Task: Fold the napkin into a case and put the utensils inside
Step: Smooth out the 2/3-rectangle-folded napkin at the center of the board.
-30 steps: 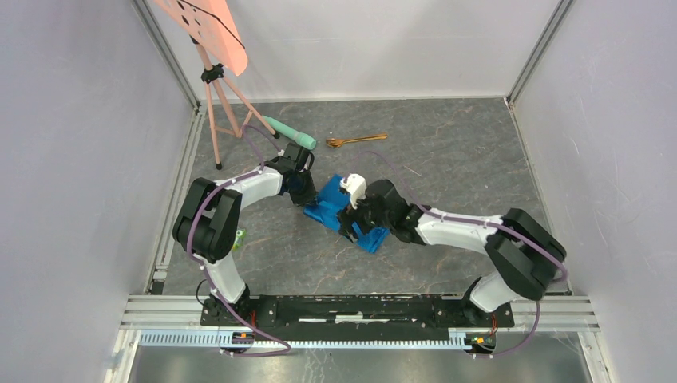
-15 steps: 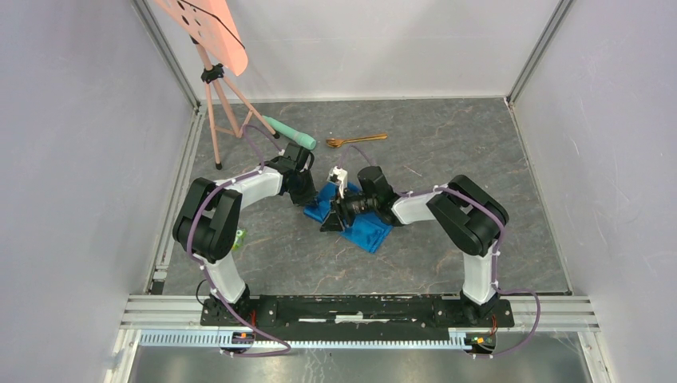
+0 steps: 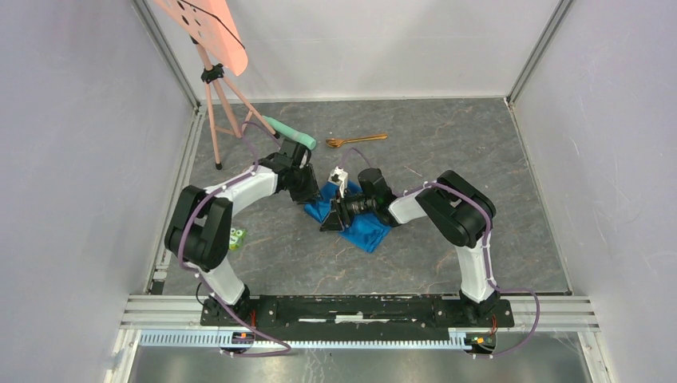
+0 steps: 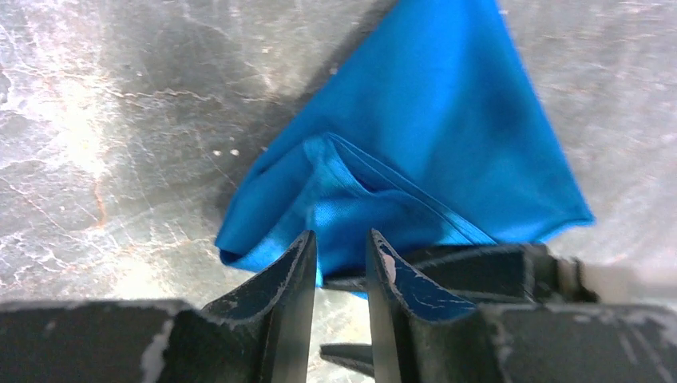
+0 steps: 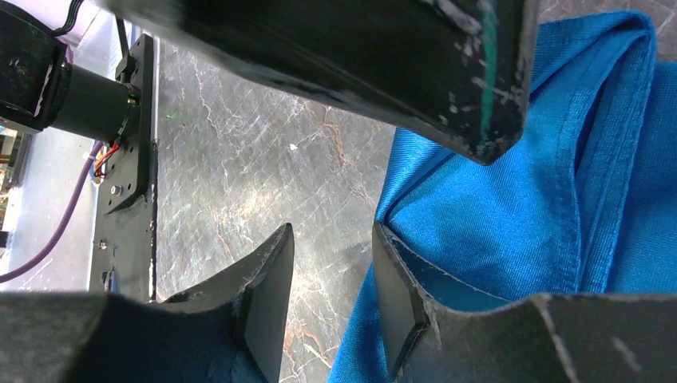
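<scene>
The blue napkin (image 3: 367, 227) lies folded in layers mid-table, a triangle in the left wrist view (image 4: 447, 120). My left gripper (image 3: 311, 194) sits at its far-left corner. Its jaws (image 4: 342, 235) stand apart, with the cloth's folded edge at the tips and table showing through the gap. My right gripper (image 3: 329, 223) is at the napkin's near-left edge, open (image 5: 331, 231). One finger (image 5: 399, 295) rests against the cloth (image 5: 511, 207), and table shows between the two. A copper-gold spoon (image 3: 355, 140), one of the utensils, lies behind the napkin.
A mint-green cylinder (image 3: 291, 133) lies left of the spoon. A pink tripod stand (image 3: 215, 104) occupies the back-left corner. A small green object (image 3: 236, 236) sits beside the left arm. Walls enclose the table on three sides.
The right arm folded inward and its gripper slid left along the napkin to the near-left edge, its jaws narrowing. The left gripper's jaws have parted and let go of the cloth corner.
</scene>
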Robot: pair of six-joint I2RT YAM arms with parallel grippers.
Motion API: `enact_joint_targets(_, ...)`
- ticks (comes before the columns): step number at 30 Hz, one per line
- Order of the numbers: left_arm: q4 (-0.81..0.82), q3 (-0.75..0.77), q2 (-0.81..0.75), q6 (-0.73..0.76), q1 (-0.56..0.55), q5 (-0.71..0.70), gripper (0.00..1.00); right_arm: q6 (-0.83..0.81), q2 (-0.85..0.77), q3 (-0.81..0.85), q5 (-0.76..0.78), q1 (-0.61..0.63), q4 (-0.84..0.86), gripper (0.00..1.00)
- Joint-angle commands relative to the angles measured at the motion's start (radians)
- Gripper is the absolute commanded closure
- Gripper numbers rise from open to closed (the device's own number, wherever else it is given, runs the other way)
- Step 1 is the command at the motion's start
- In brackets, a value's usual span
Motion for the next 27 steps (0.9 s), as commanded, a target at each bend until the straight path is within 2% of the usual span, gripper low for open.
enact_joint_targets(1, 0.022, -0.01, -0.1, -0.013, 0.014, 0.099, 0.63, 0.01, 0.02, -0.008, 0.027, -0.008, 0.024, 0.53)
enact_joint_targets(4, 0.085, -0.061, -0.113, -0.059, 0.018, 0.125, 0.67, 0.013, 0.013, -0.008, 0.024, -0.008, 0.021, 0.53)
enact_joint_targets(10, 0.149, -0.108, -0.034, -0.097, 0.042, 0.127, 0.86, 0.019, -0.008, -0.009, 0.028, -0.007, 0.015, 0.53)
enact_joint_targets(13, 0.155, -0.113, 0.029, -0.096, 0.054, 0.116, 0.91, 0.027, -0.015, -0.004, 0.019, -0.007, 0.015, 0.53)
enact_joint_targets(18, 0.137, -0.118, 0.096, -0.071, 0.061, 0.07, 0.95, 0.04, -0.026, -0.004, -0.045, -0.006, 0.01, 0.51)
enact_joint_targets(22, 0.102, -0.121, 0.118, -0.048, 0.068, 0.05, 0.96, 0.015, -0.042, -0.015, -0.094, -0.007, -0.064, 0.51)
enact_joint_targets(27, 0.085, -0.113, 0.134, -0.028, 0.072, 0.043, 0.96, 0.023, -0.06, -0.08, -0.128, -0.014, -0.029, 0.51)
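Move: The loose folded flap at the napkin's left end lies just under the left hand, some 1 cm back and 3 cm below its fingers; from the right hand it is about 5 cm ahead and 4 cm left, 1 cm lower. The napkin's middle is roughly 4 cm back and 9 cm right of the left hand, or 5 cm right and 2 cm ahead of the right. The fork and spoon lie some 16 cm ahead and 10 cm right of the left hand. The napkin's left-end flap is taken by the left hand, which first rises about 3 cm, then sinks some 6 cm onto it, easing slightly back and tilting about 10 degrees as its fingers close, pinching the flap's edge. The right hand holds nearly still, half open at the near edge with one finger on the cloth side, then draws back about 2 cm. ##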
